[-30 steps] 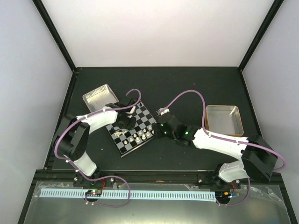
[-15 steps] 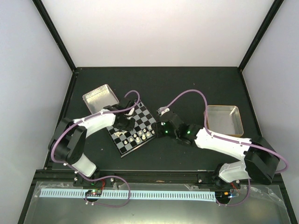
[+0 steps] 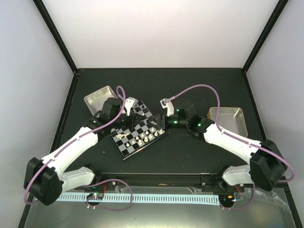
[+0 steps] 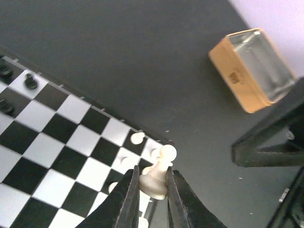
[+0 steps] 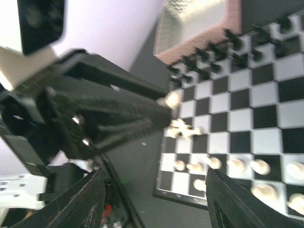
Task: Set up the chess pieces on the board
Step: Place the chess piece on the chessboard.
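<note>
The board (image 3: 124,147) lies tilted at table centre, with a row of cream-white chess pieces (image 3: 142,137) along its near side. My left gripper (image 3: 134,115) hovers over the board's far part, shut on a white pawn (image 4: 159,174) that it holds above the board's (image 4: 52,142) corner, where other white pieces (image 4: 137,137) stand. My right gripper (image 3: 160,123) is at the board's right edge, open and empty (image 5: 154,178). Its view shows the board (image 5: 247,95), white pieces (image 5: 228,165) and two tipped ones (image 5: 183,129).
Black pieces (image 5: 223,47) line the board's far side and also show in the left wrist view (image 4: 31,81). A silver tray (image 3: 97,97) sits left of the board. A gold tin (image 3: 229,121) sits at the right and shows in the left wrist view (image 4: 256,66).
My left arm has stretched out and its wrist has pulled back to the board's far left. My right gripper has moved away from me along the board's right edge.
</note>
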You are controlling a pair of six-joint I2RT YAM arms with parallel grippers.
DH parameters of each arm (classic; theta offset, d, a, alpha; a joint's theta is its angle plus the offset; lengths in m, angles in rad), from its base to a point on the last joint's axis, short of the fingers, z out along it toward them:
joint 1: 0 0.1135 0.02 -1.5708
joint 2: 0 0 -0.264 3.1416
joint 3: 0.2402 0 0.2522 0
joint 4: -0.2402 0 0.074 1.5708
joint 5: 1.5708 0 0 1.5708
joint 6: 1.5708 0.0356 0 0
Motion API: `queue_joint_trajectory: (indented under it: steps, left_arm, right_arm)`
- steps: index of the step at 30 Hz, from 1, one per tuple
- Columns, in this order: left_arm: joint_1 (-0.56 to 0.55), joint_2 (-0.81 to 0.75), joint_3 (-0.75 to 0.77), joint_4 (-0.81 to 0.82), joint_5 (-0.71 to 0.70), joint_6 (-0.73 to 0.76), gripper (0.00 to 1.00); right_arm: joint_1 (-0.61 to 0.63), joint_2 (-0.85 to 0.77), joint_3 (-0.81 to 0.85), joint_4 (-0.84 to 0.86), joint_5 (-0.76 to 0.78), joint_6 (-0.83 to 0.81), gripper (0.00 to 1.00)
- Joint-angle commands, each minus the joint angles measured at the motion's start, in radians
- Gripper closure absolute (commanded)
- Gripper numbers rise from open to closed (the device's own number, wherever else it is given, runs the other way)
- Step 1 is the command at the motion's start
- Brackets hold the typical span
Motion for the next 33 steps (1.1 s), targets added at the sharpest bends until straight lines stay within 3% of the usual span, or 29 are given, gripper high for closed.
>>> queue_joint_trajectory:
  steps: [1,11,19,30,32,33]
  left_arm:
    - [-0.009,-0.077,-0.031,0.104,0.139,0.024,0.87]
    - [-0.022,-0.180,-0.058,0.127,0.183,0.048,0.87]
    - [-0.025,-0.209,-0.065,0.133,0.185,0.055,0.87]
    - [-0.025,-0.233,-0.075,0.146,0.189,0.046,0.85]
    - [-0.025,-0.242,-0.075,0.141,0.185,0.040,0.80]
    - [-0.025,-0.247,-0.073,0.132,0.176,0.034,0.73]
  right_arm:
    - [-0.007,0.013,0.087,0.086,-0.148,0.034,0.40]
    - [-0.008,0.040,0.150,0.034,-0.079,0.095,0.57]
    - [-0.007,0.059,0.164,0.011,-0.073,0.111,0.64]
    - [-0.008,0.084,0.156,0.104,-0.197,0.164,0.91]
    - [-0.007,0.083,0.154,0.108,-0.190,0.163,0.95]
    - [-0.007,0.080,0.152,0.107,-0.176,0.158,0.96]
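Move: The white chess piece, already in the left fingers, is about 4 cm ahead of the right hand, 5 cm to its left and nearly level. The open right gripper it is brought to therefore sits some 4 cm back and 5 cm right of the left hand. From the right hand, the standing white pieces are centred about 3 cm left, level fore-and-aft, 16 cm below; the loose white ones are about 14 cm left, 1 cm ahead, equally low. The white chess piece, kept in the left fingers, is carried up about 6 cm and back 4 cm to the right gripper in mid-air, the left fingers tipping up to point less steeply down. The right hand rises some 5 cm, with a small overshoot and dip, edges 3 cm left, and closes from wide open to pinch the piece's head. ##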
